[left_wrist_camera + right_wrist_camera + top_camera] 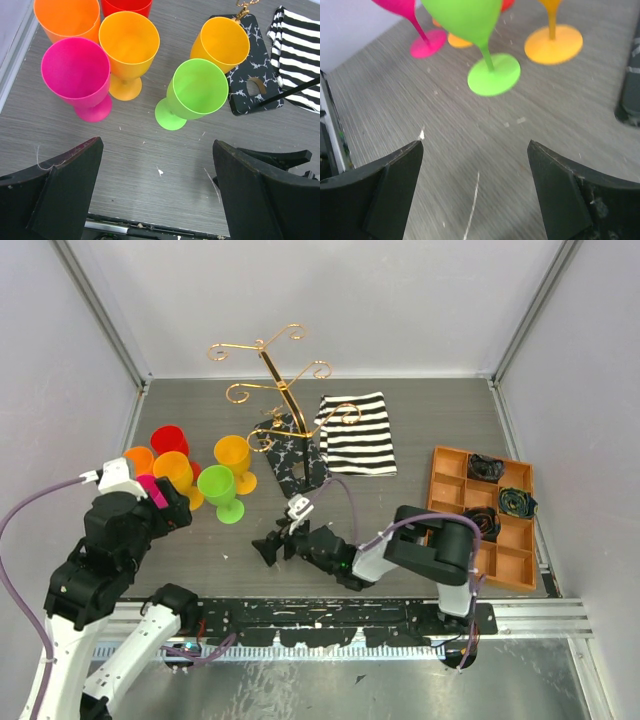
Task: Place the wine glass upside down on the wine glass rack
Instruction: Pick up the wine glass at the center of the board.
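Note:
Several plastic wine glasses stand upright at the table's left. The green one (220, 490) (197, 90) (470, 15) is nearest the middle, with yellow ones (235, 458) (129, 42), a pink one (75, 70), an orange one (138, 458) and a red one (169, 439) around it. The wine glass rack (283, 390), gold wire on a black veined base (245, 75), stands to the right of them with bare arms. My left gripper (172, 508) (157, 145) hovers open just short of the glasses. My right gripper (270, 548) (475, 145) is low over the table, open and empty, facing the green glass's foot (493, 75).
A black-and-white striped cloth (357, 433) lies right of the rack. An orange compartment tray (437, 480) with dark items sits at the far right. Grey walls close in the table on three sides.

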Motion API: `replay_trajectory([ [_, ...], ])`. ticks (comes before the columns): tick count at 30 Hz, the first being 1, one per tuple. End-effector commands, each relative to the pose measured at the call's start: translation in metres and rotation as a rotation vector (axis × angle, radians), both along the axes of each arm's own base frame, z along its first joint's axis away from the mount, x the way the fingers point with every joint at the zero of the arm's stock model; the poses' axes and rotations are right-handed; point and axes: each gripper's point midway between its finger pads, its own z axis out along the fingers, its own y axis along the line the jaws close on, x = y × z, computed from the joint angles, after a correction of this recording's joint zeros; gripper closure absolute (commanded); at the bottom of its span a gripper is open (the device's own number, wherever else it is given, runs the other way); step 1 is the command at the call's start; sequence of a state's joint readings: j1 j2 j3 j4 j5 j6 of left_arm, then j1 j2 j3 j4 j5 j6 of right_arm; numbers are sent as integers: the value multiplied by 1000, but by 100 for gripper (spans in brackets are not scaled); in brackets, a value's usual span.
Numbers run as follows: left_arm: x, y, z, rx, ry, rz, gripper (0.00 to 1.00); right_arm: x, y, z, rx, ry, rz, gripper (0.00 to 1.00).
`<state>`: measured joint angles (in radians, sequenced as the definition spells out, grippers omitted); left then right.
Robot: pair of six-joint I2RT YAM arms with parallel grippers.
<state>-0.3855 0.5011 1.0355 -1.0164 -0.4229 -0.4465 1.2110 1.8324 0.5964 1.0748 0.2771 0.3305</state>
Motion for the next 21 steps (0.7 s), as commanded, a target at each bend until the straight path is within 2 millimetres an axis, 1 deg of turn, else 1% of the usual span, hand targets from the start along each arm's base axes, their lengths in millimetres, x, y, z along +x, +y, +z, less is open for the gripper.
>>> replay_trajectory([
  [1,0,2,-3,8,-3,8,2,10,31,81,290,-253,17,10],
  [2,0,2,-3,10,-4,7,2,11,35,75,285,-270,22,10],
  [7,-1,5,-3,13,-17,17,2,18,51,65,214,-346,33,11],
  [10,0,5,-4,19,-14,17,2,19,57,60,161,-386,54,11],
  [14,0,5,-5,23,-6,18,2,18,68,45,83,-430,108,11],
  [17,1,4,-5,22,-8,11,2,22,80,38,50,-471,121,12],
  [21,2,1,-6,18,-8,-1,2,30,91,32,15,-522,113,12],
])
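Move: The green wine glass stands about 12 cm ahead and 11 cm to the left of my right hand, its middle about level with the fingers. Just beyond it the yellow glass is some 20 cm ahead and 7 cm left, and the orange glass about 16 cm ahead and 21 cm left. The rack's dark base lies roughly 24 cm ahead and 6 cm right. From my left hand the green glass is about 14 cm ahead, 9 cm right and 19 cm below. Fingers still wide open and low over the board, I carry my right hand on to the left by about 8 cm, easing a little forward, towards the green wine glass. On the way I roll the wrist so that its far side comes up some 25 degrees, bringing the jaws from dipping slightly to about level, still short of the stem. ##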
